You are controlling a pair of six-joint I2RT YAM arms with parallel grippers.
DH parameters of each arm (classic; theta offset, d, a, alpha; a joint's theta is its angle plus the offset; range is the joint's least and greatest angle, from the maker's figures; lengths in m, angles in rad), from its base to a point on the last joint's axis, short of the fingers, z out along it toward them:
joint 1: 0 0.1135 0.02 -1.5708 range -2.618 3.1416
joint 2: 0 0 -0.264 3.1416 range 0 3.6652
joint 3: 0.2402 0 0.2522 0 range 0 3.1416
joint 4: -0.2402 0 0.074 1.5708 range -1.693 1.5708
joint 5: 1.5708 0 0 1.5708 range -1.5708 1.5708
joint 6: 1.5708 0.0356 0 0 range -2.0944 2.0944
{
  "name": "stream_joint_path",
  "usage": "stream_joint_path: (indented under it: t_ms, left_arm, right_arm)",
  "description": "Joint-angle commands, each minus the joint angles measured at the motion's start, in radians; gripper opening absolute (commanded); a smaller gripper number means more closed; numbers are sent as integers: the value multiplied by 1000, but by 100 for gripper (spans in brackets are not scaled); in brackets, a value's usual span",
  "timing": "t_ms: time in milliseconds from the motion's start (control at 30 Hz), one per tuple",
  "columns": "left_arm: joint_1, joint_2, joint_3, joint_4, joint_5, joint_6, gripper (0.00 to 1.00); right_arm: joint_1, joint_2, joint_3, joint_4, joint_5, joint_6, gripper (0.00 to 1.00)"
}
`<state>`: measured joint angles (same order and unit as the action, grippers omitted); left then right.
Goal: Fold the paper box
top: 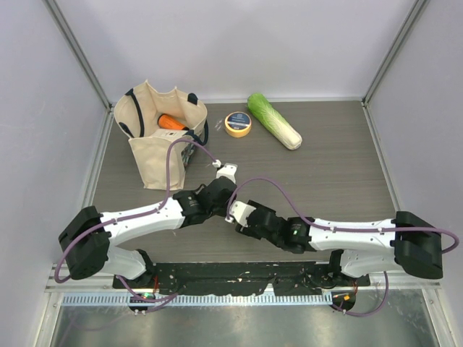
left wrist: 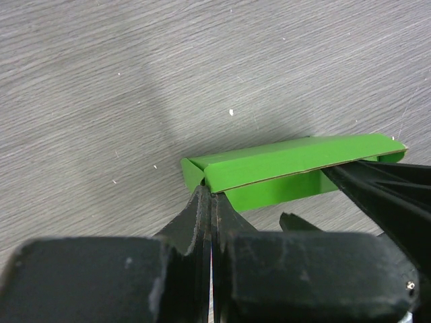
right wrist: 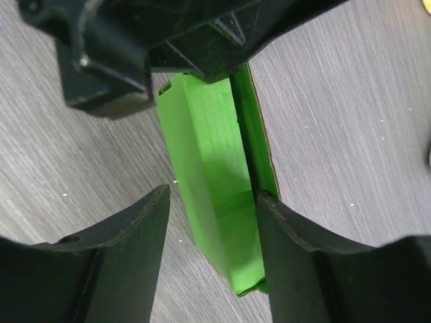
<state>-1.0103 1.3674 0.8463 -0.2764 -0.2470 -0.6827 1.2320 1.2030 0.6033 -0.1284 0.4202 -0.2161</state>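
Note:
The paper box [right wrist: 209, 155] is bright green card, partly folded into a long narrow shape, and is held above the grey wood-grain table by my left gripper. My right gripper [right wrist: 214, 195] stands open astride its near end. Its right finger [right wrist: 289, 242] touches the box's upright side flap, while the left finger stays apart. In the left wrist view the box [left wrist: 289, 165] lies crosswise, and my left gripper [left wrist: 212, 196] is shut with its tips on the box's near edge. The card is pinched between them. In the top view both grippers meet mid-table and hide the box.
At the back left stands a cream tote bag [top: 155, 144] with an orange thing [top: 171, 121] inside. A yellow tape roll [top: 238, 123] and a long pale-green cabbage [top: 275, 121] lie behind the arms. Pale walls close the table on three sides.

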Motion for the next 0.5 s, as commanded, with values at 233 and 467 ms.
stream_joint_path:
  t_ms: [233,467]
  left_arm:
    - [-10,-59,-52,-55,23,-25,5]
    - [16,-134,-65,-70,60,-17,39]
  right_arm:
    - [52,33,-62,180,178,-68,42]
    - [52,66,-85,228,184,-95,34]
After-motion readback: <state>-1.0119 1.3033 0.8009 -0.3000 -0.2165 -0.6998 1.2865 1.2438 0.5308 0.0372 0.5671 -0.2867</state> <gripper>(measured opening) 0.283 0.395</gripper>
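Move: The green paper box stays pinched by its left end in the left fingers, its middle about 5 cm to the right, 2 cm back and 1 cm lower. For the right hand, whose open fingers already straddle the box, that middle is some 2 cm left, 1 cm ahead and 1 cm lower. From the left hand, the white packet lies about 17 cm left and 6 cm back, the tape roll about 27 cm ahead and 1 cm right, both some 5 cm below. Easing forward by only about 1 cm and tipping its fingers up some 10 degrees, the right hand closes them from both sides onto the box's narrow body, one finger in the gap behind the panel. The left hand opens off the box's left end and backs away about 1.5 cm, drifting 1 cm left. ##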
